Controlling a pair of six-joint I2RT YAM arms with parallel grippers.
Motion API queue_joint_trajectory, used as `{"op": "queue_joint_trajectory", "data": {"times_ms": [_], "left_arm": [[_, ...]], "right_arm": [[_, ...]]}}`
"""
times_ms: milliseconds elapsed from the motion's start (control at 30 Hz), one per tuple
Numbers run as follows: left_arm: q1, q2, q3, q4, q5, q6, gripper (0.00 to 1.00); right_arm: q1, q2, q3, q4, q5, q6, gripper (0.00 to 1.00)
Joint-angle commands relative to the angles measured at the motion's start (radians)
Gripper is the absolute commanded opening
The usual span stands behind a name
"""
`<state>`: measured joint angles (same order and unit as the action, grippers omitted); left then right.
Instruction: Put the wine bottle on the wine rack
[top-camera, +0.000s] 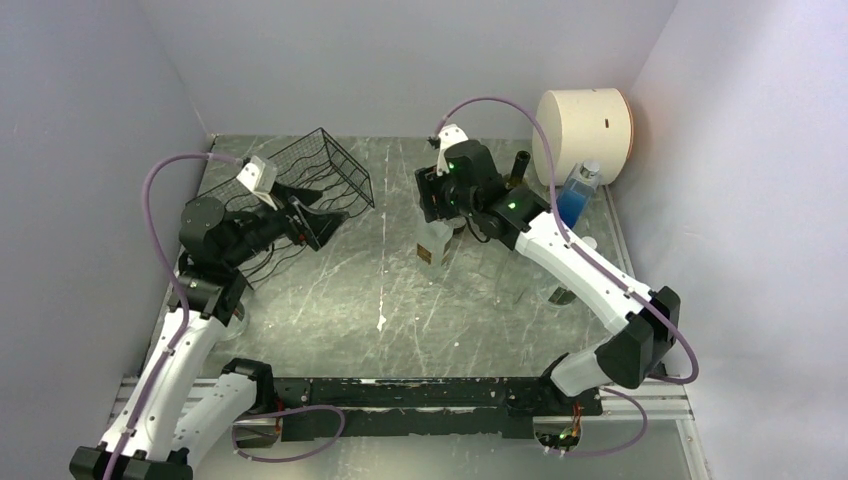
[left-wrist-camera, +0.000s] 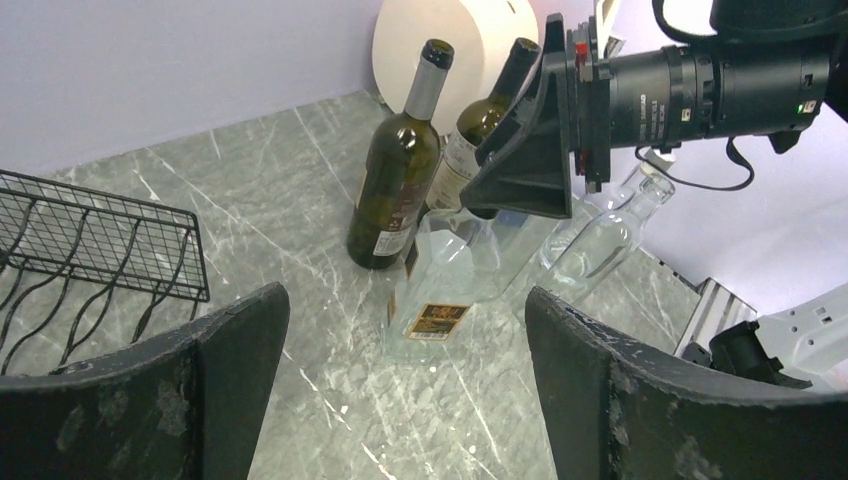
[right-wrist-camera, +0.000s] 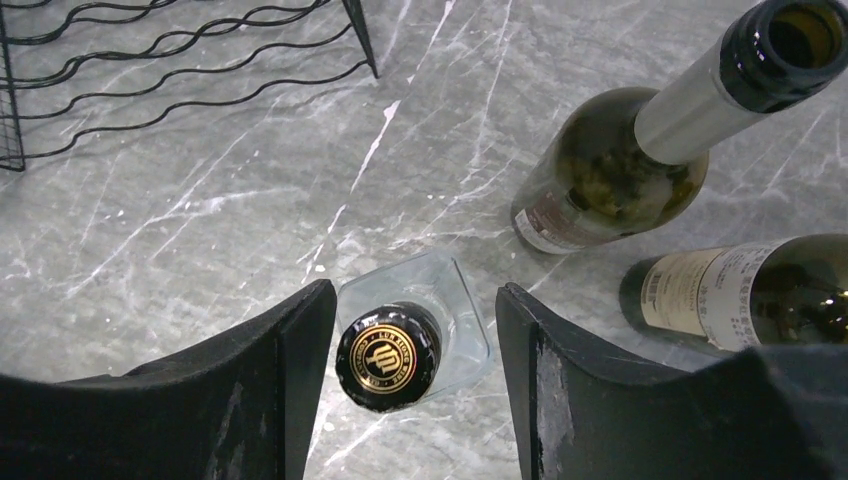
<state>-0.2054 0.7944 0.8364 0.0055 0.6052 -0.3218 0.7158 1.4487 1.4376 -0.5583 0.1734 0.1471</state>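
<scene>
The wine bottle (right-wrist-camera: 388, 357) is a clear square bottle with a black, gold-printed cap and stands upright on the marble table. My right gripper (right-wrist-camera: 415, 305) hangs over it, open, one finger on each side of the cap; the left finger is almost on the cap and a gap shows on the right. In the top view the right gripper (top-camera: 440, 212) is above that bottle (top-camera: 433, 246). The black wire wine rack (top-camera: 310, 175) stands at the back left. My left gripper (top-camera: 318, 225) is beside it, open and empty, and faces the bottle (left-wrist-camera: 440, 290).
Two dark green bottles (left-wrist-camera: 395, 190) (left-wrist-camera: 470, 140) stand close behind the wine bottle, and another clear bottle stands to its right. A white cylinder (top-camera: 585, 130) and a blue bottle (top-camera: 578, 195) sit at the back right. Walls close in on both sides.
</scene>
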Motion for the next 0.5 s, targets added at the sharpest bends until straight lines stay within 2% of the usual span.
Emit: {"op": "queue_joint_trajectory", "data": {"times_ms": [0,167,367,467], "left_arm": [[0.009,-0.001,-0.048,0.113,0.069,0.007,0.91],[0.006,0.007,-0.078,0.139,0.1,0.011,0.91],[0.004,0.018,-0.084,0.103,0.112,0.054,0.92],[0.003,0.023,-0.093,0.096,0.101,0.068,0.92]], "right_arm": [[0.008,0.006,-0.004,0.072,0.034,-0.025,0.61],[0.011,0.004,-0.025,0.08,0.015,-0.041,0.52],[0.01,-0.014,-0.13,0.149,-0.005,-0.057,0.52],[0.01,-0.026,-0.15,0.169,-0.009,-0.055,0.41]]}}
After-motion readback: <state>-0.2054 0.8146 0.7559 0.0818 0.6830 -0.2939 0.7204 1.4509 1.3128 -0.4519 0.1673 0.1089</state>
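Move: The clear square wine bottle with the black cap stands almost straight below the right hand, its middle about 12 cm down. From that bottle, the tall dark bottle is roughly 9 cm farther out and 5 cm to the right, and the second dark bottle some 7 cm farther out and 13 cm right. The rack's middle lies about 13 cm ahead of the right hand and 29 cm to its left. From the left hand the wine bottle is about 7 cm ahead, 18 cm right and 20 cm lower. The wine bottle's capped neck is taken between the right fingers: the right hand hovers at the cap, edging barely forward, then sinks about 3.5 cm straight down around it, while the fingers narrow from two-thirds open to about half. Whether the pads touch the neck can't be seen. The left hand, wide open, sinks some 2.5 cm beside the rack. ##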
